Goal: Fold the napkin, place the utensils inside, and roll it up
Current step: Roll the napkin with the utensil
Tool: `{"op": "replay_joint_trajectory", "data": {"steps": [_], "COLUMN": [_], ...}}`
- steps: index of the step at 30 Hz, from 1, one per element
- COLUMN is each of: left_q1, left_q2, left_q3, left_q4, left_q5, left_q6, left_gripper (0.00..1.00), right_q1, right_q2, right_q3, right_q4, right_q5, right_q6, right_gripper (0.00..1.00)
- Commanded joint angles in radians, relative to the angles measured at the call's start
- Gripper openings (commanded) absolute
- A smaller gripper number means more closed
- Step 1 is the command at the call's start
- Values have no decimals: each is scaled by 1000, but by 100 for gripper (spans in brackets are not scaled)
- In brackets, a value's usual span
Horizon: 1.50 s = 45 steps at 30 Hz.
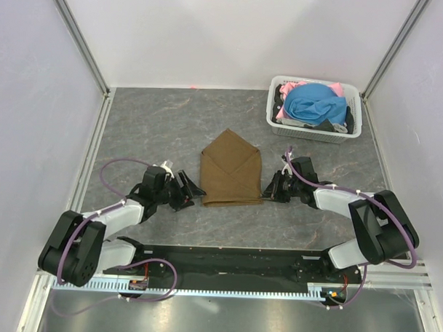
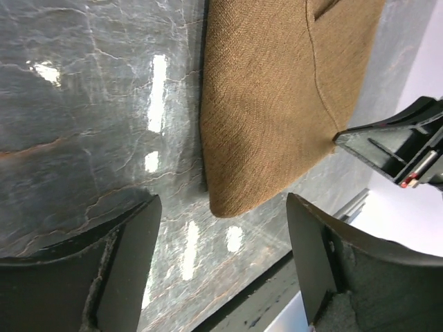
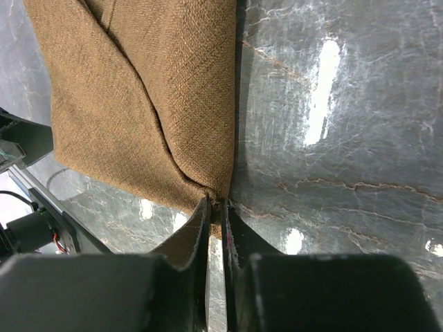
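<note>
The brown napkin [image 1: 231,171] lies folded on the table's middle, its two side flaps crossed over the front and a point at the far end. My right gripper [image 1: 267,189] is at its near right corner, shut on that corner of the napkin [image 3: 220,202]; cloth shows pinched between the right gripper's [image 3: 222,207] fingers. My left gripper [image 1: 194,190] stands open just off the near left corner. In the left wrist view the napkin's rounded corner [image 2: 235,197] lies ahead of the left gripper [image 2: 223,228], nothing between the fingers. No utensils show in any view.
A white basket [image 1: 315,130] holding blue and pink cloths stands at the back right. White walls close the table on three sides. A black rail [image 1: 233,262] runs along the near edge between the arm bases.
</note>
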Motion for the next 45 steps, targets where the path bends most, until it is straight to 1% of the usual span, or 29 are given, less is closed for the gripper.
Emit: {"op": "replay_joint_trajectory", "data": {"steps": [1,3,9,14,21,23,25,26,31,34,35,37,38,39,40,41,42,43,45], "left_q1": [6,4,3,-7,-13,-19,-20,-22,-22,-22,-20,-22,-20,-20,-22,-20,-17,-14,-5], "left_q2": [41,54,119,192,277,295,305,308,328,341,346,358,364,366,370,371,371,374,383], "left_q3": [-10,-15,-36,-46,-38,-32,-30,-30,-21,0,8,31,37,45,55,62,66,77,88], "left_q4": [84,82,110,175,235,240,242,242,245,246,246,237,231,226,211,203,196,180,162], "left_q5": [30,35,36,36,38,41,41,41,36,43,47,65,75,91,101,121,134,150,200], "left_q6": [-57,-61,-83,-101,-109,-109,-109,-111,-114,-115,-112,-112,-111,-109,-107,-104,-103,-103,-101], "left_gripper": [75,71,63,60,52,46,44,41,31,23,13,4,2,2,2,2,2,2,2], "right_q1": [2,2,2,2,4,4,4,4,4,4,6,6,4,9,6,4,6,7,25], "right_q2": [19,24,27,26,24,26,29,30,39,30,27,-6,-23,-57,-77,-118,-141,-164,-238], "right_q3": [10,9,9,4,-5,-7,-7,-7,-8,-7,-4,15,22,33,56,68,79,96,108], "right_q4": [36,41,53,58,72,73,81,84,98,93,76,41,-6,-36,-65,-126,-149,-168,-203], "right_q5": [-4,-8,-13,-11,-13,-11,-13,-14,-16,-16,-11,8,27,66,93,117,166,191,243], "right_q6": [-11,-6,0,1,7,9,9,12,14,0,-8,-55,-75,-124,-149,-173,-198,-241,-287], "right_gripper": [11,10,9,9,9,9,9,9,9,9,11,14,18,23,33,38,42,53,61]}}
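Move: The left hand, open, is just short of the napkin's near left corner, which lies about 3 cm to its right, 1 cm ahead and 2 cm below. The middle of the napkin's near edge is some 10 cm to its right, level with it, and the folded body's centre roughly 10 cm ahead and 10 cm right. The right hand already pinches the near right corner, in its fingertips; the near left corner is about 16 cm to its left, about level fore and aft. Rightwards and down, about 4 cm in all, the left hand eases in to the napkin's near left corner, fingers closing from wide until they pinch it. The right hand keeps its pinch on the near right corner, nearly still, then at the very end opens about halfway and backs off 1–2 cm to its right and up. ##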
